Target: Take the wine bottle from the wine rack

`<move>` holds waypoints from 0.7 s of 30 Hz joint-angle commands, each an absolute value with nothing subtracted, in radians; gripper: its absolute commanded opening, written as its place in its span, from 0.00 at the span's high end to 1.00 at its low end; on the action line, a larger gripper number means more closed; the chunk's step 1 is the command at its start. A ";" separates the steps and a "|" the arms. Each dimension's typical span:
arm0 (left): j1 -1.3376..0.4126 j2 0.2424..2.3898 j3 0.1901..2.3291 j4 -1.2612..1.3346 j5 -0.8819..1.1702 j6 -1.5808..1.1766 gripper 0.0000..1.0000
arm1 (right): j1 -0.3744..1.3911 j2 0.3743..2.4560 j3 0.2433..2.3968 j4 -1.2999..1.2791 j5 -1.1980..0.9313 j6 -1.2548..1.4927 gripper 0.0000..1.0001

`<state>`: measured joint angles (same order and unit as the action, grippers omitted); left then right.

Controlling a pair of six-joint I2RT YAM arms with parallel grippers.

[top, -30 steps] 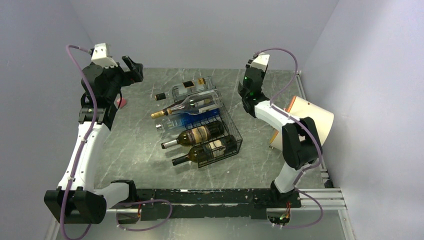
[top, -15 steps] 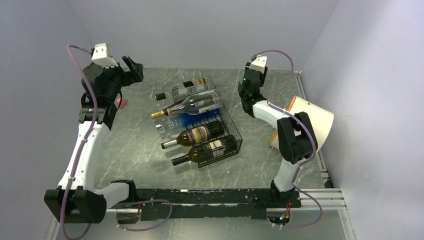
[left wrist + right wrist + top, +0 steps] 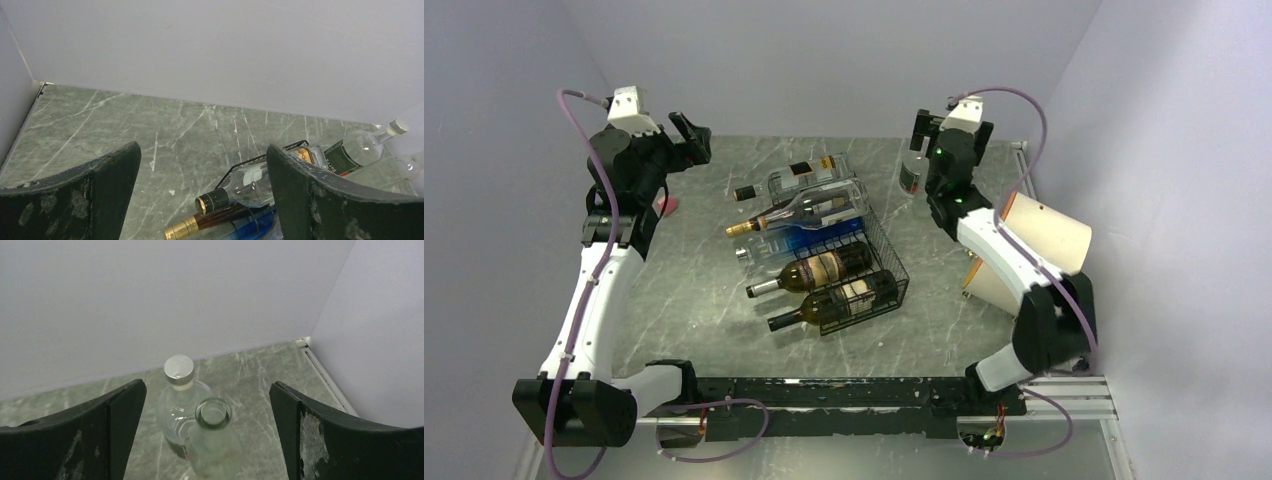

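Observation:
The black wire wine rack [image 3: 887, 262] sits mid-table with several bottles lying in it. Two dark wine bottles [image 3: 824, 268] fill its near cradles; a blue bottle [image 3: 812, 240] and clear ones [image 3: 816, 208] lie behind. My right gripper [image 3: 923, 133] hangs open at the back right. Its jaws stand wide on either side of an upright frosted open-mouthed bottle [image 3: 213, 415], without touching it. A silver-capped clear bottle [image 3: 179, 372] stands just behind that one. My left gripper [image 3: 691, 135] is open and empty at the back left, raised well away from the rack [image 3: 250, 162].
A beige cylinder [image 3: 1036, 240] lies at the right edge beside the right arm. A small pink object [image 3: 667, 205] lies by the left arm. Grey walls close in the back and both sides. A metal rail [image 3: 1064, 340] runs along the right side.
My right gripper has opened and lifted back and rightward, leaving a clear bottle standing at the back right. The left arm has not moved.

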<state>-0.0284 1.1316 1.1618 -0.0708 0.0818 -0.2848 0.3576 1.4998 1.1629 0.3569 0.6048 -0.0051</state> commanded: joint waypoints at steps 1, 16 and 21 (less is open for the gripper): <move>-0.035 1.129 1.174 -0.042 0.118 -0.292 0.01 | 0.357 1.348 1.105 0.075 0.481 0.005 0.00; -0.038 1.158 1.284 -0.141 0.134 -0.288 0.01 | 0.700 1.078 1.079 -0.259 0.371 -0.276 0.00; -0.039 1.115 1.196 -0.110 0.100 -0.250 0.01 | 0.900 1.137 1.113 -0.227 0.325 -0.350 0.00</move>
<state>-0.0299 1.1500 1.2446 -0.1177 0.1020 -0.2779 0.7898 1.0966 1.0866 -0.2188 0.3695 -0.2443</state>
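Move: From the right gripper the gold-topped bottle on the rack lies about 32 cm left, 8 cm back and some 15 cm below. Close by, the black-capped bottle is about 10 cm farther out than it, and the blue bottle about 5 cm nearer and lower. The open clear bottle just set upright stands about 5 cm ahead of the right gripper and 17 cm below. From the left gripper the gold-topped bottle is about 21 cm right, roughly level forward, 20 cm down. Draw the empty right gripper back about 17 cm, away from the two standing bottles, nearly level, then swing it about 14 cm left as well, towards the rack. Turn it some 40 degrees counter-clockwise as it swings, rolling its left side down and tipping the fingers slightly downward; keep them wide open. Raise the left gripper about 2 cm towards the end. ##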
